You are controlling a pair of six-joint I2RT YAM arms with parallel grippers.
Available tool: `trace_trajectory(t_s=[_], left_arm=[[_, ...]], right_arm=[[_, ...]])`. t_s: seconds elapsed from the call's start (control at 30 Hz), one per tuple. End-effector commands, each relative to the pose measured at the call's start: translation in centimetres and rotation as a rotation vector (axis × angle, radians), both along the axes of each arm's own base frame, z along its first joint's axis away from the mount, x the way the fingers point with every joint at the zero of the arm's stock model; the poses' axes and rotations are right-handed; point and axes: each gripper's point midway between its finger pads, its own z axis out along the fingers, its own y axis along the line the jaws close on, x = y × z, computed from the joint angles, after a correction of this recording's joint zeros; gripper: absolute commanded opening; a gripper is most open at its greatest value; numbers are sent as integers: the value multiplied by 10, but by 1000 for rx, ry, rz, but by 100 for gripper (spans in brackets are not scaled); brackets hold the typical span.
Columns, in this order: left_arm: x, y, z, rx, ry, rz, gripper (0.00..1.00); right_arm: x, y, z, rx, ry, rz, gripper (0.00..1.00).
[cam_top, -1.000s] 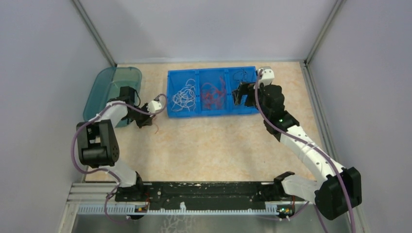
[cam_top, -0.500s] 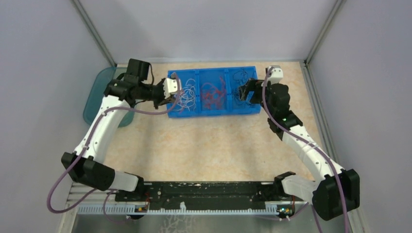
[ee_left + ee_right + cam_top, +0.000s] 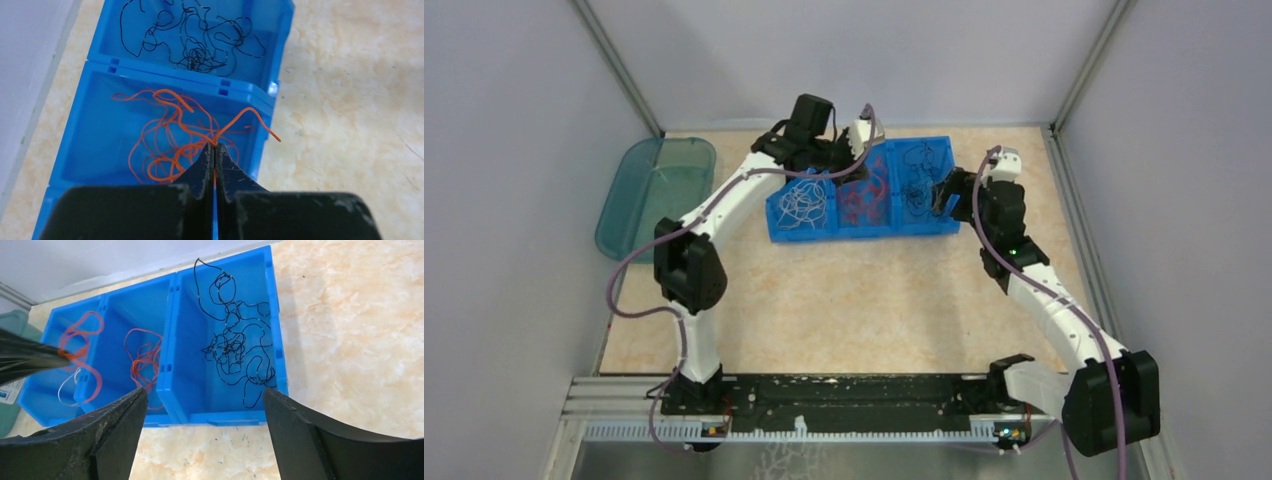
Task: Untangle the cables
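A blue three-compartment tray (image 3: 864, 232) holds the cables: white ones (image 3: 802, 203) on the left, orange-red ones (image 3: 864, 195) in the middle, black ones (image 3: 919, 182) on the right. My left gripper (image 3: 215, 146) hangs over the middle compartment, shut on one orange-red cable (image 3: 247, 114) whose free end arches past the tray wall. The orange-red clump (image 3: 167, 150) lies below it, the black clump (image 3: 197, 45) beyond. My right gripper (image 3: 205, 391) stands open and empty at the tray's right edge, beside the black cables (image 3: 235, 352).
A teal translucent container (image 3: 656, 185) sits at the far left of the beige table (image 3: 854, 300). Grey walls with metal posts close in the back and both sides. The left arm reaches across from the left over the tray's rear edge.
My left arm has swung from beside the teal container to above the tray's middle compartment, carrying the orange-red cable. My right gripper has drawn back slightly right of the black compartment.
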Motion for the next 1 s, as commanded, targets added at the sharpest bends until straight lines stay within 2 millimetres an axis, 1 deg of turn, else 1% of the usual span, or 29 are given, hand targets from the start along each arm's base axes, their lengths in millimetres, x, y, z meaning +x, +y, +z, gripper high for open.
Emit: trace_trajectory(t_s=[0.0,0.03,0.07,0.1,0.13,0.17,0.2,0.23,0.27,0.33,0.37,0.43,0.5,0.53,0.57,0.63,0.67,0.7,0.73,0.77,0.8,0.83,0.87,0.93,0.97], left_arm=[[34,-24,1,-57,-40,57,0],[39,-27,-6,-46,-45,60,0],[45,-31,-17,-30,-42,65,0],[49,-31,-23,-17,-45,72,0],[53,-31,-35,3,-37,83,1],[55,-31,-44,20,-30,86,7],[56,-30,-54,38,-27,87,20],[57,-28,-61,54,-25,90,31],[60,-26,-67,70,-24,104,38],[65,-23,-73,85,-22,145,58],[66,-22,-74,90,-22,154,65],[65,-20,-69,95,-29,153,70],[63,-17,-52,85,-50,163,74],[62,-13,-42,78,-60,170,76],[58,-11,-33,73,-62,165,81],[47,-5,-14,68,-63,152,96],[41,-1,-3,64,-65,154,100],[36,5,6,62,-61,159,100],[33,13,14,57,-53,173,100],[30,20,21,46,-34,188,100],[28,28,29,30,-17,207,100],[28,38,35,8,6,231,100],[29,50,41,-15,30,263,100],[34,74,47,-60,84,329,100],[35,85,45,-75,116,366,100]], right_arm=[[1,-13,31,24,-100,-54,85],[0,-15,30,26,-100,-59,85],[1,-16,29,25,-98,-63,85],[1,-17,28,24,-97,-66,85],[2,-18,28,25,-97,-68,85],[4,-19,28,26,-96,-70,85],[6,-20,28,29,-98,-68,85],[9,-20,30,33,-101,-68,84],[12,-19,32,38,-103,-65,84],[23,-18,38,43,-111,-58,82],[31,-17,36,42,-103,-56,80],[45,-14,41,51,-112,-48,76],[64,-12,44,62,-123,-46,71],[74,-9,49,69,-136,-41,68],[84,-6,48,71,-139,-35,65],[105,-1,43,75,-137,-24,60],[115,2,42,79,-141,-20,57],[124,4,38,80,-137,-15,55],[133,6,32,79,-130,-14,52],[143,8,19,75,-107,-17,48],[149,8,14,73,-97,-20,44],[157,10,-6,67,-63,-19,39],[162,11,-15,68,-50,-16,34],[168,15,-38,72,-9,-5,26],[170,18,-49,76,18,2,24]])
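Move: The left hand, holding an orange strand, has its place in the orange cables in the middle bin, about 5 cm ahead, 3 cm right and 18 cm below. White cables lie some 10 cm left, 4 cm ahead; black cables 15 cm right, 5 cm ahead. For the open right hand, the raised black cable loop is about 15 cm ahead, 2 cm left and 9 cm below, with the orange cables some 12 cm left of that loop and 5 cm nearer. The left fingers let go of the orange strand over the middle bin: the hand sinks about 9 cm, easing forward, opens fully, then climbs some 12 cm and drifts left, clear of the cable. The right hand edges right, then reaches forward about 15 cm over the black cables, dips late and narrows its fingers around the raised loop; whether they touch it can't be seen. ##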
